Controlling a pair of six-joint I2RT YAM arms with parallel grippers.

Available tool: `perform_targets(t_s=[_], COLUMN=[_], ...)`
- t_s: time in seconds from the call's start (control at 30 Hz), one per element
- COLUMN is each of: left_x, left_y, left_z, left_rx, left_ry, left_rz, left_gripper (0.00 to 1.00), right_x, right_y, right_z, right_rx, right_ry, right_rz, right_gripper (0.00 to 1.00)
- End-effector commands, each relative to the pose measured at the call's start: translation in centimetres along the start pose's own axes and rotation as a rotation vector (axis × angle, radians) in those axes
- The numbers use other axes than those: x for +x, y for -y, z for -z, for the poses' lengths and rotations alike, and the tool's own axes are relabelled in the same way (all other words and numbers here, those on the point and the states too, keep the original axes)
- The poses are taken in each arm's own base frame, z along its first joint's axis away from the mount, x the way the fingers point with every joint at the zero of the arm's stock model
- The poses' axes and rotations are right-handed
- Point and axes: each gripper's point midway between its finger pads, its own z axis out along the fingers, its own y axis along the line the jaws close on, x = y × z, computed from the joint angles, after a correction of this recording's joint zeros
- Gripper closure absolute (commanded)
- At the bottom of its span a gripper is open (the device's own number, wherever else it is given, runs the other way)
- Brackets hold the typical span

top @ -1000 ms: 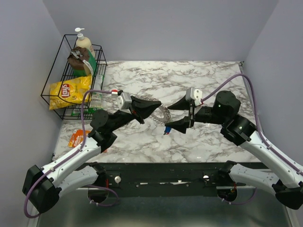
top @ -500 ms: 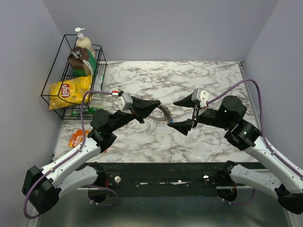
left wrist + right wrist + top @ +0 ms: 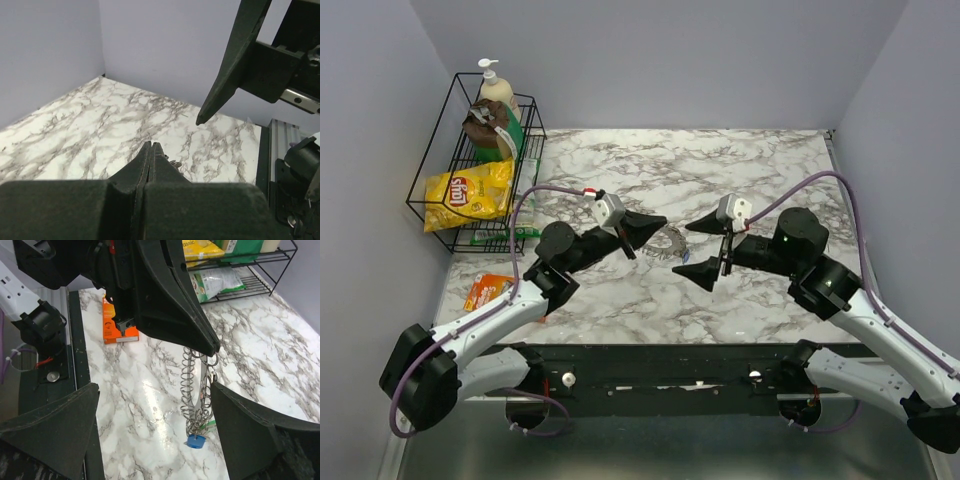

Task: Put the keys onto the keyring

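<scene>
The keyring (image 3: pixel 196 390), a wire ring strung with many small silver rings, hangs from the tip of my left gripper (image 3: pixel 212 347), which is shut on its top. A blue-headed key (image 3: pixel 196 441) and a green one (image 3: pixel 212 423) dangle at the ring's bottom, well above the marble. My right gripper (image 3: pixel 156 387) is wide open, one finger on each side of the hanging ring, touching nothing. From above, the keyring (image 3: pixel 672 243) lies between the left gripper (image 3: pixel 658 220) and the right gripper (image 3: pixel 696 248). In the left wrist view the closed fingertips (image 3: pixel 151 146) hide most of the ring (image 3: pixel 176 164).
A black wire rack (image 3: pixel 438 215) at the far left holds a yellow chip bag (image 3: pixel 468 193) and a pump bottle (image 3: pixel 496 90). An orange packet (image 3: pixel 485 291) lies on the marble table (image 3: pixel 760 170) near the left front edge.
My left arm has carried the keyring to the right and a little forward. The right gripper's jaws have spread wider and now straddle the hanging ring.
</scene>
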Motion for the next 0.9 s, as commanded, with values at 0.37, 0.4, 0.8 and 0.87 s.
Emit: perform_targets(t_s=[0.37, 0.4, 0.8, 0.87], left_x=[9.1, 9.6, 16.7, 16.4], left_y=[-2.2, -2.3, -3.7, -4.0], left_z=[1.0, 0.9, -2.2, -2.5], left_rx=[-0.087, -0.084, -0.048, -0.061], left_ry=[-0.107, -0.118, -0.215, -0.199], left_rz=[0.075, 0.077, 0.168, 0.170], left_gripper=[1.00, 1.00, 0.73, 0.66], right_x=[3.2, 3.6, 4.2, 4.0], right_y=[0.1, 0.0, 0.0, 0.0], right_z=[-0.5, -0.6, -0.1, 0.1], right_rx=[0.015, 0.011, 0.031, 0.037], right_ry=[-0.055, -0.064, -0.071, -0.068], right_rz=[-0.037, -0.043, -0.065, -0.066], right_gripper=[0.00, 0.00, 0.00, 0.00])
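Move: The closed left fingers already hold the looped keyring, its middle about 1 cm to their right, level fore and aft, and 6 cm below. The blue key hangs some 3 cm right, 1 cm ahead and 13 cm below. The bare table spot it goes to lies roughly 4 cm ahead, in line sideways and 29 cm down; from the open right gripper that spot is about 10 cm ahead, 5 cm left and 29 cm down. Bring the left gripper down about 18 cm with the keyring still pinched, easing forward and to the right as it nears the table, and tip the fingers from slightly raised to nearly level, some 20 degrees. Begin parting them at the very end. Let the right gripper, wide open and empty, sink about 5 cm beside it. ##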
